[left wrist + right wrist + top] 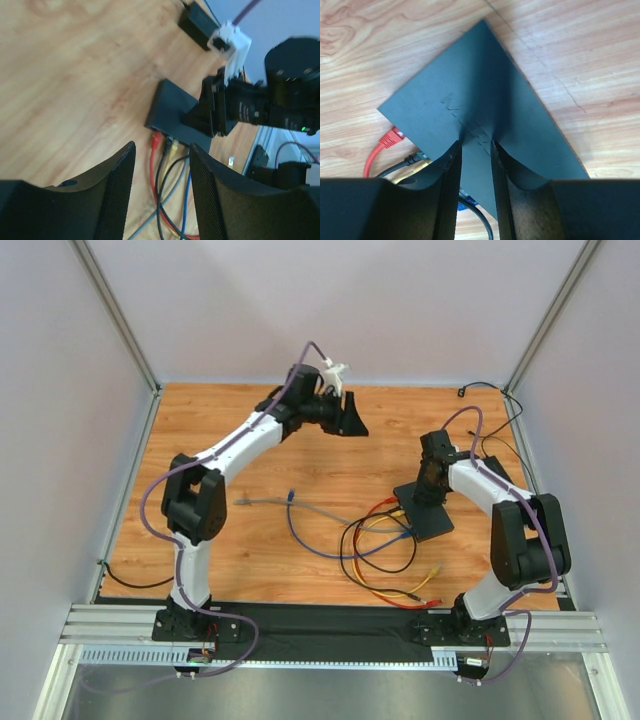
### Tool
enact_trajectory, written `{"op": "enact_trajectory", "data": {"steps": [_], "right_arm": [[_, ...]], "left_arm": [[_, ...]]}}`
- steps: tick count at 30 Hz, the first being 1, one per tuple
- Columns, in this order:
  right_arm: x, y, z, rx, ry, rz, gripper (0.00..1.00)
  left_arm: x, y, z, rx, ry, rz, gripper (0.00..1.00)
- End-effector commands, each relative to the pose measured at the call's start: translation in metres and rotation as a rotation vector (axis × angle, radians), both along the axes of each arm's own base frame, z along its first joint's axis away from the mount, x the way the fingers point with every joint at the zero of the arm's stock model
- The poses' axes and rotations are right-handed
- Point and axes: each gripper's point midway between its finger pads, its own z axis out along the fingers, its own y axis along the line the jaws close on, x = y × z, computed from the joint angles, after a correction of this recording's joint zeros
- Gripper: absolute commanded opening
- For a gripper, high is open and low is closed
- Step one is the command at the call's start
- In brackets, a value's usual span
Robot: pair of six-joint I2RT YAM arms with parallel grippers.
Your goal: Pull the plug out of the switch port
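Observation:
The switch (434, 522) is a flat black box lying right of centre on the wooden table. Red (156, 141), black and yellow (173, 147) plugs sit in ports along its near edge. Grey and blue cables run up to the same edge, and my left finger hides their ends. My right gripper (428, 492) presses down on the switch's top (470, 90); its fingers stand a little apart with nothing between them (476, 143). My left gripper (348, 420) hangs high over the back of the table, open and empty (162, 146), looking down at the ports.
A small black power brick (197, 22) with a thin cord lies at the back right. Red, yellow, black, blue and grey cables (375, 550) loop across the middle of the table. The grey cable's free end (245, 502) lies to the left. Walls close in three sides.

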Motion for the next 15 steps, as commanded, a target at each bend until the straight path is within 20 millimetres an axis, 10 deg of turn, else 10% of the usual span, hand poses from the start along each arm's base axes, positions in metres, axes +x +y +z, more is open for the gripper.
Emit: {"op": "enact_trajectory", "data": {"steps": [1,15], "right_arm": [[-0.018,-0.010,-0.004,-0.008,0.041,-0.012,0.32],[-0.028,-0.016,-0.021,0.034,0.071,-0.024,0.31]], "left_arm": [[-0.029,-0.034,-0.022,-0.001,0.024,-0.131,0.54],[-0.071,-0.084,-0.108,-0.049,0.270,-0.344,0.53]]}}
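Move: The row of plugs in the switch's ports lies about 14 cm back, 14 cm to the right and some 21 cm below the half-open, empty left hand. From that hand, the switch's middle is about 13 cm back and 19 cm right, the black cable loop roughly 21 cm back and 9 cm right, both near table level. From the right hand, low over the switch, the row is about 6 cm left, 2 cm back and 3 cm down. The left hand comes down about 11 cm while carrying 7 cm right and 6 cm back, slanting in towards the plugged side of the switch, quick at first and then easing, with its fingers staying about half open and touching nothing. On the way its wrist swings clockwise some 15 degrees and the fingertips dip a little, while the right hand, fingers still nearly shut, stays low over the switch. ##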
